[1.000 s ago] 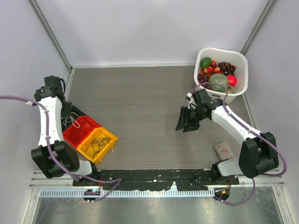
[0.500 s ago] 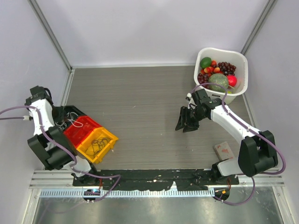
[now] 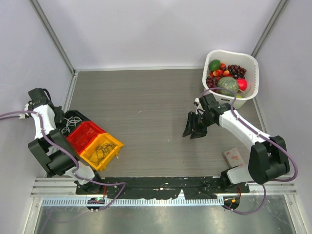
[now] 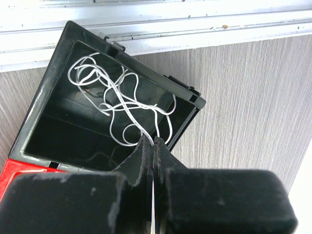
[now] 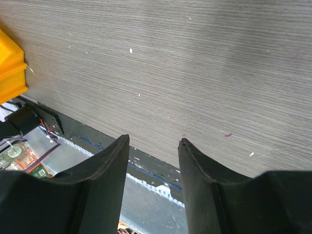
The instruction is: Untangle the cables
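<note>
A thin white cable (image 4: 117, 97) lies in loose loops inside a black bin (image 4: 191, 96), and one strand runs up between the pressed-together fingers of my left gripper (image 4: 152, 141), which is shut on it. From above, the white cable (image 3: 68, 125) shows at the far left in the black bin (image 3: 74, 115). Dark thin cables (image 3: 101, 150) lie tangled in a yellow bin (image 3: 111, 141). My right gripper (image 3: 192, 127) hangs open over bare table right of centre, with nothing between its fingers (image 5: 109, 161).
A red bin (image 3: 86, 134) sits between the black and yellow ones. A white basket (image 3: 233, 54) of fruit stands at the back right. A small pinkish block (image 3: 234, 156) lies near the right arm's base. The yellow bin's corner (image 5: 9, 68) shows in the right wrist view.
My left arm has pulled back and swung toward the left wall, and the white cable now lies over the black bin rather than the red one. The right arm has barely moved.
</note>
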Controlling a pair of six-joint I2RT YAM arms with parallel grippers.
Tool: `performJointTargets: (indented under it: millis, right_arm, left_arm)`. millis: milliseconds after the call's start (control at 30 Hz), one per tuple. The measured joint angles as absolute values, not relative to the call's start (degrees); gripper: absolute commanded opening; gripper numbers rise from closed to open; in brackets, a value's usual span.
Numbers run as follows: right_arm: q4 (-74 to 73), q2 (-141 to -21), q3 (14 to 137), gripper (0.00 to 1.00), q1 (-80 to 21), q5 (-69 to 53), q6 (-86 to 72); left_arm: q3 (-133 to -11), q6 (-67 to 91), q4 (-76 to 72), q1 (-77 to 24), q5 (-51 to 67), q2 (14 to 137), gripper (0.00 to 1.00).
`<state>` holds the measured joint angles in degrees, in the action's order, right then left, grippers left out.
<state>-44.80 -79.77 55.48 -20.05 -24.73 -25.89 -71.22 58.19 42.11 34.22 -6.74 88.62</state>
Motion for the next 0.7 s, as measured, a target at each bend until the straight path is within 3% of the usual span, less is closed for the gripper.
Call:
performJointTargets:
  millis: [400,500,700]
  right_arm:
    - [-44.58,-80.79,55.48,0.50,-20.53,-24.75,-26.11]
    - [-44.51,-80.84,55.48,0.50,-20.71,-24.75,-26.13]
    - [-44.12,-81.03,55.48,0.50,-20.91,-24.75,-26.59]
  left_arm:
    - [-69.76,52.95,39.46,34.24,-8.78,88.79,0.01]
    - [-68.84,52.16,39.51,34.24,-6.70,89.10,0.14]
    - [-68.45,51.70,41.56,33.93,-3.51,89.27,0.59]
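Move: The left hand holds one end of the white cable over the black bin, whose middle is about 2 cm back, 1 cm left and 10 cm below. The red bin is some 9 cm back and 8 cm right, the yellow bin about 17 cm back and 16 cm right, both at similar depth. From the right hand, the black bin is roughly 56 cm left, 5 cm forward and 8 cm down. The left hand edges left, then swings about 2.5 cm right, sinking 2 cm, and opens, releasing the white cable. ##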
